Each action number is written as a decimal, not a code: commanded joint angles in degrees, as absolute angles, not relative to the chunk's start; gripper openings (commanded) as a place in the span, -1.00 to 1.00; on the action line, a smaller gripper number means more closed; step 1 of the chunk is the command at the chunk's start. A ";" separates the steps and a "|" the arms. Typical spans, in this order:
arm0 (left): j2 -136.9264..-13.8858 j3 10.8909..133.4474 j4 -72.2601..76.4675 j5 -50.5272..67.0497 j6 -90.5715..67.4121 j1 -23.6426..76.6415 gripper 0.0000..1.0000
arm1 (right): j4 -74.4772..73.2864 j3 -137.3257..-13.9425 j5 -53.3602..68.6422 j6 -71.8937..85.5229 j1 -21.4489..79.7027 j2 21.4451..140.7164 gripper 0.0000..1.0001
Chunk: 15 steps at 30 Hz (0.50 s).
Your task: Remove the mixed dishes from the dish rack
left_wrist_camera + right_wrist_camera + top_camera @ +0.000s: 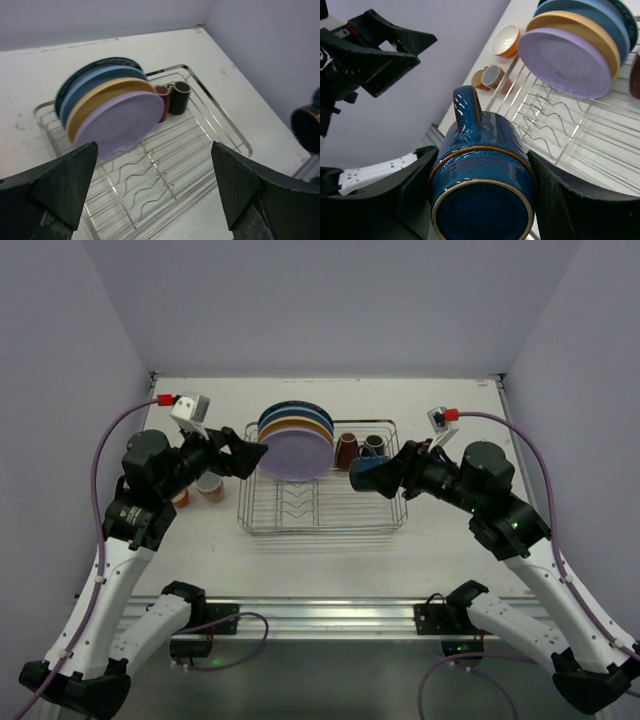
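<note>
The silver wire dish rack sits mid-table. At its back left, lavender, yellow and blue plates stand on edge in the dividers. A brown cup and a black cup stand at the back right. My right gripper is shut on a glossy blue cup, held in the air over the rack's right side, handle pointing away from the wrist. My left gripper hangs open and empty just left of the plates.
On the table left of the rack stand an orange bowl with a white inside and two small cups, partly hidden under my left arm in the top view. White walls close in the table on three sides.
</note>
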<state>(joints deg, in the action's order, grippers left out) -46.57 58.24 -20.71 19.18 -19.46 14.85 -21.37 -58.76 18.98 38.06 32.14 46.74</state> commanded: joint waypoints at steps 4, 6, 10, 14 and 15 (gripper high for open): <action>-48.51 61.61 -6.70 27.76 -22.41 27.85 1.00 | -11.25 -59.06 24.17 46.58 31.99 44.57 -1.00; -48.34 59.60 0.50 29.43 -22.24 32.05 1.00 | -10.03 -58.63 24.26 48.68 31.99 43.77 -1.00; -46.94 54.24 12.55 33.22 -20.22 37.26 1.00 | -5.72 -56.96 27.41 54.65 31.90 42.54 -1.00; -45.97 50.89 19.51 35.51 -18.28 40.25 1.00 | 2.27 -54.49 34.00 60.64 31.90 42.18 -1.00; -46.40 50.71 19.86 35.77 -17.59 41.30 1.00 | 2.89 -54.67 34.45 61.08 31.90 42.36 -1.00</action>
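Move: The blue mug, already gripped by the right hand, hangs about 25 cm to the left hand's right, 6 cm nearer the bases and about level. Under the left hand's way, the purple plate stands some 13 cm ahead, 9 cm right and 21 cm down; the red-brown mug some 17 cm ahead, 23 right and 28 down. From the right hand, the empty left gripper is 25 cm left and 6 ahead, level, and the black cup 24 ahead, 5 right and 29 below. Sweeping right and back over the rack while rising some 7 cm, the left hand heads for the blue mug, about 12 cm rightward and 10 cm back; its wrist swings clockwise roughly 40 degrees and tips the fingers upward until they point at the mug, jaws still wide open. The right hand keeps its grip on the mug, lifts it about 5 cm while drawing slightly back, and tilts its fingers up. ##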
